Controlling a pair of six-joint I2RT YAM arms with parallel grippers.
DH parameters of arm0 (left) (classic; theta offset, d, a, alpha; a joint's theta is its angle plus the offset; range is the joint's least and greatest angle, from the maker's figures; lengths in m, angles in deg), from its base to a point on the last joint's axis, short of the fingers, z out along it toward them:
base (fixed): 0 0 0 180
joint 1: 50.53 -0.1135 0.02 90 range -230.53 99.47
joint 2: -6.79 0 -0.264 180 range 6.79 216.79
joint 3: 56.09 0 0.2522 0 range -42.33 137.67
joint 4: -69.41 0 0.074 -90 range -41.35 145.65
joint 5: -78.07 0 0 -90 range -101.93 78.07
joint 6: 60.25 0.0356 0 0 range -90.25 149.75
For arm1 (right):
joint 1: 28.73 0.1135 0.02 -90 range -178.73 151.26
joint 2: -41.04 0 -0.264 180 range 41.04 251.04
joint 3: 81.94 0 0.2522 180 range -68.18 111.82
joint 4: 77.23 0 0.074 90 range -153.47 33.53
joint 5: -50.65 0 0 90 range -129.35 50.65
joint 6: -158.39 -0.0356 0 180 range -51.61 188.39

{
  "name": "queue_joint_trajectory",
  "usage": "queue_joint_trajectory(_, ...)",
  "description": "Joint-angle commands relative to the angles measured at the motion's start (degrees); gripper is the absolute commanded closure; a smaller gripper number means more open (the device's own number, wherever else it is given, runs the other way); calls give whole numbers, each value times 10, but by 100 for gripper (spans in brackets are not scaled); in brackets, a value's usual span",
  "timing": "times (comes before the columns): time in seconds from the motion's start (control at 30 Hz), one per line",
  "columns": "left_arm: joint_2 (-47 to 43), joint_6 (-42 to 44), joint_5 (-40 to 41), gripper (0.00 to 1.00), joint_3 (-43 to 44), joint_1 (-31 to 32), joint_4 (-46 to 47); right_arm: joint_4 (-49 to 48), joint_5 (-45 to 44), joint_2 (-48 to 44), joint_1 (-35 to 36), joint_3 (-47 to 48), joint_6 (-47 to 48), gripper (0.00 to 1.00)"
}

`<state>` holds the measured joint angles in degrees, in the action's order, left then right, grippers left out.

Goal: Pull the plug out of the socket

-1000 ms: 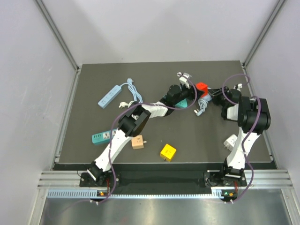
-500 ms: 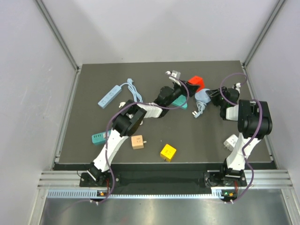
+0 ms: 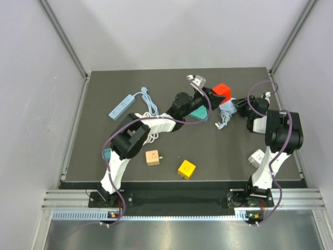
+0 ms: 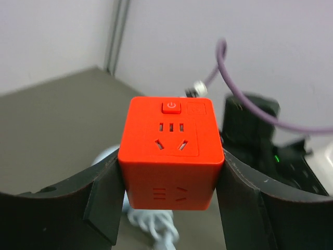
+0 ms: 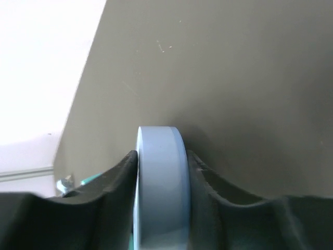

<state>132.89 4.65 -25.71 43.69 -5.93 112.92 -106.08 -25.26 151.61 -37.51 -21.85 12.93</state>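
The socket is a red cube (image 4: 169, 151) with a power button and pin holes on its faces. It is lifted off the mat, and my left gripper (image 4: 171, 192) is shut on its two sides. In the top view the socket (image 3: 222, 91) sits at the back centre-right with the left gripper (image 3: 212, 97) on it. The power strip (image 5: 160, 187) is a light blue round body, and my right gripper (image 5: 161, 172) is shut on it. The power strip (image 3: 227, 106) lies right beside the cube, with its pale cable (image 3: 222, 121) hanging below. Whether its pins are in the socket is hidden.
On the dark mat (image 3: 234, 151) lie a light blue power strip (image 3: 122, 105) at the left, a teal strip (image 3: 196, 112) under the left arm, a tan cube (image 3: 152, 157), a yellow cube (image 3: 186, 169) and a white adapter (image 3: 256, 158). The walls stand close behind and at the right.
The left gripper swung the red cube left and back, then a little right again toward the power strip. The left arm's elbow shifted left. The right gripper stayed shut on the power strip.
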Motion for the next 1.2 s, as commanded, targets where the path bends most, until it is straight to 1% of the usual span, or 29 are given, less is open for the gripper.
queue_joint_trajectory(0.0, -121, 85, -4, 100, -42, 51, -135, 11, -1, 12, -6, 25, 30, 58)
queue_joint_trajectory(0.07, -167, 88, 31, 100, -76, 86, -188, 39, 4, 15, -5, 47, 47, 55)
queue_joint_trajectory(0.1, -181, 91, 45, 100, -84, 98, -248, 59, 3, 13, -5, 58, 61, 51)
queue_joint_trajectory(0.13, -193, 93, 72, 100, -96, 122, -276, 112, -5, 6, -4, 71, 89, 47)
queue_joint_trajectory(0.17, -215, 94, 89, 100, -102, 136, -307, 133, -5, 2, -3, 95, 101, 44)
queue_joint_trajectory(0.2, -223, 94, 101, 100, -106, 148, -356, 149, -5, -3, -4, 103, 110, 35)
queue_joint_trajectory(0.23, -228, 91, 121, 100, -110, 166, -387, 166, -6, -15, -3, 109, 133, 31)
queue_joint_trajectory(0.27, -234, 75, 131, 100, -108, 174, -414, 202, -8, -20, -2, 125, 143, 27)
queue_joint_trajectory(0.3, -234, 63, 133, 100, -108, 179, -440, 226, -11, -24, 1, 134, 155, 18)
queue_joint_trajectory(0.33, -234, 50, 150, 100, -111, 184, -484, 247, -14, -32, 2, 143, 176, 14)
queue_joint_trajectory(0.37, -235, 25, 154, 100, -115, 186, -498, 293, -18, -35, 3, 160, 185, 11)
queue_joint_trajectory(0.43, -235, 2, 165, 100, -130, 187, -531, 328, -34, -54, 10, 170, 213, 3)
queue_joint_trajectory(0.47, -235, -12, 176, 100, -132, 186, -541, 367, -43, -62, 11, 179, 219, 0)
queue_joint_trajectory(0.57, -223, -28, 187, 100, -123, 189, -583, 421, -87, -108, 20, 194, 252, 0)
queue_joint_trajectory(0.6, -219, -32, 189, 100, -117, 192, -595, 461, -118, -122, 29, 197, 270, 0)
queue_joint_trajectory(0.67, -197, -37, 193, 100, -88, 196, -640, 488, -137, -171, 41, 197, 286, 0)
queue_joint_trajectory(0.7, -190, -38, 203, 100, -76, 203, -660, 511, -169, -204, 53, 193, 299, 0)
queue_joint_trajectory(0.73, -177, -45, 209, 100, -59, 206, -688, 519, -177, -222, 60, 183, 306, 0)
queue_joint_trajectory(0.87, -160, -72, 231, 100, -43, 212, -736, 550, -187, -303, 83, 144, 323, 0)
queue_joint_trajectory(0.9, -158, -77, 233, 100, -42, 213, -742, 553, -187, -334, 100, 134, 326, 0)
queue_joint_trajectory(1.13, -153, -97, 253, 100, -35, 231, -789, 589, -190, -446, 146, 75, 336, 0)
queue_joint_trajectory(1.17, -153, -98, 258, 94, -35, 236, -793, 595, -189, -456, 157, 69, 336, 0)
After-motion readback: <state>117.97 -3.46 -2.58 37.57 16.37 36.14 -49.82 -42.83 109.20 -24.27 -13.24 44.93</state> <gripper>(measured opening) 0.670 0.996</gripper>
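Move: From the left hand, which already holds the red plug clear of the socket, the bare table to be reached lies about 22 cm back, 5 left and 22 below. The yellow plug is some 25 cm back and 12 left; the white plug is 20 back and 18 right. Both are roughly 20 below. From the right hand, the round socket between its fingers centres about 3 cm left and 1 ahead, with the triangular socket some 18 left, level fore and aft, 2 below. Back, almost level, for some 20 cm the left hand carries the red plug away from the round socket, then lowers it about 15 cm towards the table right of the yellow plug, swinging the fingers from pointing right to downward and keeping its hold. The right hand opens wide, releases the socket's rim, then rises and draws back, rolling its left side down. ##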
